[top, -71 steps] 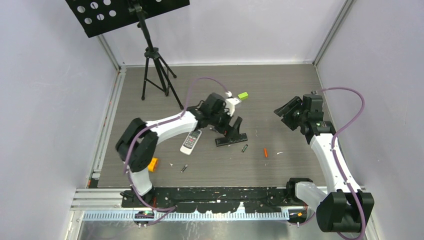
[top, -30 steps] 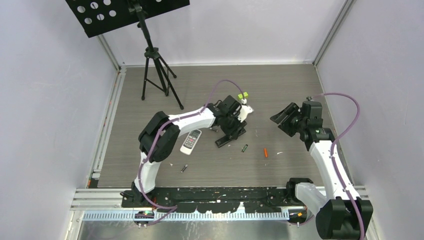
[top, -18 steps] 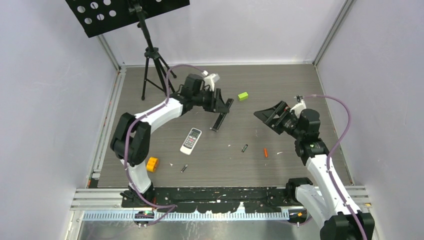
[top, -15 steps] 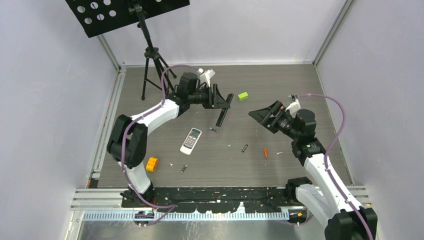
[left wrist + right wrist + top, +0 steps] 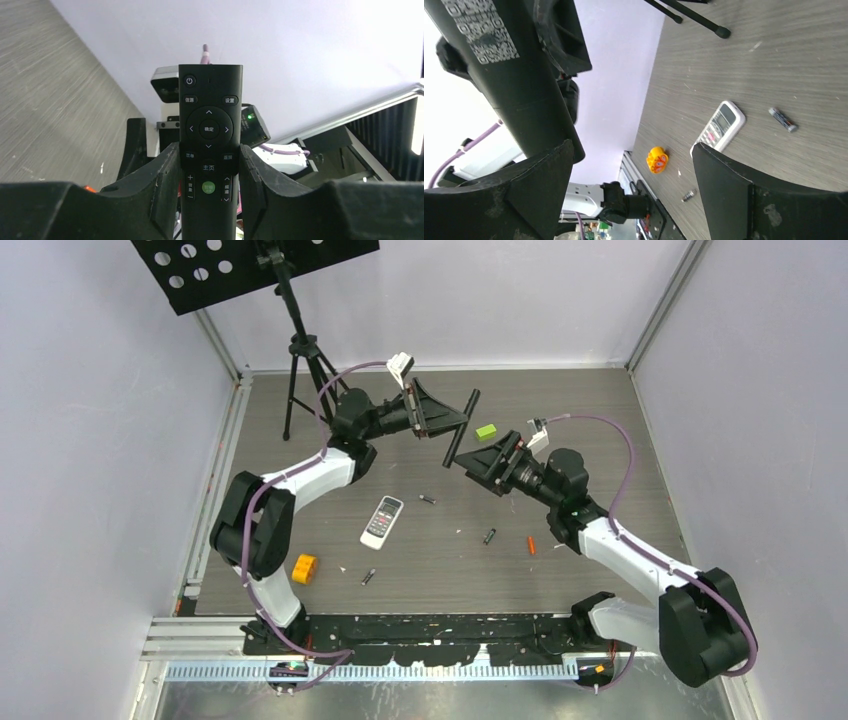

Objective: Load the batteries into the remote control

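Observation:
My left gripper [image 5: 442, 424] holds a black remote control [image 5: 461, 427] in the air over the back of the table. In the left wrist view the black remote control [image 5: 208, 150] stands upright with its buttons facing the camera, and my left gripper [image 5: 208, 172] is shut on its sides. My right gripper [image 5: 482, 461] is open just below the remote's lower end. In the right wrist view the remote's back [image 5: 499, 65], with a QR label, rises past the left finger [image 5: 541, 187] of my right gripper [image 5: 634, 175]. Several batteries lie on the table: dark ones [image 5: 427, 499], [image 5: 489, 536], [image 5: 368, 577] and an orange-red one [image 5: 530, 545].
A white remote [image 5: 381, 521] lies on the table left of centre. An orange block [image 5: 304, 568] sits near the left arm's base, and a lime-green block [image 5: 486, 431] is at the back. A tripod [image 5: 305, 370] with a black perforated board stands at the back left.
My left arm has lifted the black remote off the table and carried it up and back. My right arm has swung left toward it, and its jaws have opened wide.

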`<state>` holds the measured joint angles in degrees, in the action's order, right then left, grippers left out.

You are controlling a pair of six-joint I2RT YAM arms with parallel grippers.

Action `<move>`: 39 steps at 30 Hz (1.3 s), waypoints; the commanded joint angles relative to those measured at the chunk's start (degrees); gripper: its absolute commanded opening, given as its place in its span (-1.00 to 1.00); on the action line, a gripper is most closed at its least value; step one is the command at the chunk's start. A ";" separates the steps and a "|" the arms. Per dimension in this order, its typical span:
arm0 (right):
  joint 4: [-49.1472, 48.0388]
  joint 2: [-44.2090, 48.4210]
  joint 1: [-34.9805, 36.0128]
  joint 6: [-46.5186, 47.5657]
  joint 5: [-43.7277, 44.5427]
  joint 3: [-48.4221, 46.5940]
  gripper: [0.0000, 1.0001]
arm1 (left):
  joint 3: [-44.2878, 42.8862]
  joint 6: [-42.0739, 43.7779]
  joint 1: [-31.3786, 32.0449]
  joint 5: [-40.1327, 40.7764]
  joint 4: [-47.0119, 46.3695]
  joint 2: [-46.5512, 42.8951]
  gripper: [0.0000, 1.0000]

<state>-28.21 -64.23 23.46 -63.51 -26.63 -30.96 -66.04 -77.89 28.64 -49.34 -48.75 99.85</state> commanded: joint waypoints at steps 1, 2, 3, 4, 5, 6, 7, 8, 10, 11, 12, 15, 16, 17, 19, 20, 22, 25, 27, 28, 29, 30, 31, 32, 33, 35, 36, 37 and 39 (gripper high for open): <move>-10.01 -1.22 1.06 -2.70 0.24 -4.48 0.83 | 1.07 -8.33 -0.08 0.11 -13.82 0.59 -0.63; -10.47 -1.59 1.18 -2.94 0.05 -4.80 0.82 | 1.36 -8.15 -0.08 0.46 -13.83 0.65 -0.62; -11.06 -1.79 1.27 -3.32 -0.01 -4.94 0.81 | 1.57 -7.85 -0.08 0.68 -13.53 0.68 -0.63; -11.86 -1.93 1.44 -3.71 -0.10 -4.86 0.81 | 1.79 -7.50 -0.08 1.06 -13.15 0.71 -0.64; -12.92 -1.97 1.61 -4.05 0.04 -4.49 0.81 | 1.93 -7.05 -0.08 1.43 -12.79 0.65 -0.65; -13.54 -1.85 1.67 -4.34 0.60 -4.17 0.81 | 2.06 -6.57 -0.12 1.82 -12.32 0.59 -0.66; -14.08 -1.47 1.74 -4.57 1.38 -3.59 0.81 | 2.21 -6.01 -0.08 2.35 -11.50 0.34 -0.69; -14.08 -0.97 1.76 -4.60 2.27 -3.01 0.81 | 2.30 -5.21 -0.08 2.85 -10.56 0.08 -0.70; -13.64 0.27 1.80 -4.44 4.32 -1.65 0.81 | 2.67 -2.76 -0.08 4.00 -7.52 -0.79 -0.73; -13.25 0.93 1.82 -4.45 5.44 -0.93 0.82 | 2.88 -1.06 -0.08 4.77 -5.49 -1.45 -0.74; -13.12 1.48 1.85 -4.25 6.31 -0.38 0.85 | 3.17 0.63 -0.08 5.53 -3.60 -2.17 -0.75; -13.22 1.80 1.98 -3.54 5.77 -0.56 0.89 | 3.72 4.12 -0.08 7.71 0.35 -3.87 -0.76; -13.24 1.51 2.14 -3.36 5.19 -1.08 0.89 | 3.92 4.66 -0.08 8.22 1.01 -4.28 -0.76; -13.24 1.10 2.34 -3.18 4.51 -1.69 0.89 | 3.98 4.89 -0.08 8.63 1.40 -4.65 -0.76; -13.74 -0.17 3.03 -2.91 3.27 -2.96 0.89 | 4.11 4.76 -0.08 8.90 1.87 -4.92 -0.76; -14.09 -0.86 3.36 -2.86 2.76 -3.75 0.89 | 4.16 4.51 -0.08 9.05 1.93 -5.06 -0.76; -15.02 -2.48 4.23 -2.72 1.98 -4.75 0.88 | 4.40 3.88 0.00 9.45 1.98 -5.26 -0.76; -16.08 -4.96 5.19 -2.95 1.71 -5.69 0.84 | 4.46 2.77 0.00 9.87 1.97 -5.52 -0.76; -18.14 -6.45 5.59 -3.78 1.73 -5.78 0.79 | 4.43 2.29 0.05 9.88 1.96 -5.74 -0.77; -19.59 -7.45 5.74 -4.26 1.69 -5.91 0.72 | 4.46 1.99 0.09 9.96 1.91 -5.80 -0.77; -20.69 -8.24 5.86 -4.76 1.44 -6.07 0.64 | 4.68 1.81 0.17 10.13 1.98 -5.89 -0.77; -21.51 -8.87 5.89 -5.33 1.14 -6.37 0.52 | 4.80 1.61 0.30 10.27 1.99 -5.97 -0.77; -22.28 -9.44 5.96 -5.78 0.88 -6.63 0.39 | 4.98 1.48 0.40 10.43 1.99 -6.07 -0.77; -22.79 -9.77 5.98 -6.03 0.74 -6.66 0.24 | 5.31 1.36 0.44 10.60 1.97 -6.19 -0.74; -23.11 -10.00 5.98 -6.05 0.72 -6.69 0.11 | 5.62 1.39 0.45 10.77 1.92 -6.31 -0.69; -23.21 -10.07 5.98 -5.01 0.92 -6.50 -0.11 | 6.20 1.82 0.45 11.13 2.03 -6.65 -0.57; -22.46 -9.97 5.98 -4.01 1.03 -6.47 -0.18 | 6.33 2.16 0.45 11.12 2.32 -6.76 -0.51; -20.66 -9.86 5.98 -2.56 1.15 -6.70 -0.28 | 6.41 2.73 0.45 11.07 3.08 -6.90 -0.40; -14.51 -9.17 5.94 2.11 1.72 -7.61 -0.44 | 6.33 4.68 0.45 10.84 5.27 -7.39 -0.04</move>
<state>-45.23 -74.63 29.19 -68.36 -25.65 -35.16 -59.94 -76.07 28.77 -38.57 -45.15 96.07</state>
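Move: The black remote is already in my left hand, its middle at the pads, tilted with the power end forward and up. From my right hand its middle lies about 4 cm ahead, 2 cm left and 8 cm above; the near lower end is closer. On the table, some 20 cm below my right hand, one battery lies 3 cm ahead and 8 cm left, another 5 cm back and 5 cm right, and the green block 20 cm ahead and 5 cm right. I raise my wide-open right hand about 4.5 cm to the level of the remote's lower end, then slide it left some 4 cm so that end comes between the fingers, and close them to pinch it. My left hand keeps its grip, easing about 2 cm down and nearly as far forward while turning some 10 degrees counter-clockwise. ##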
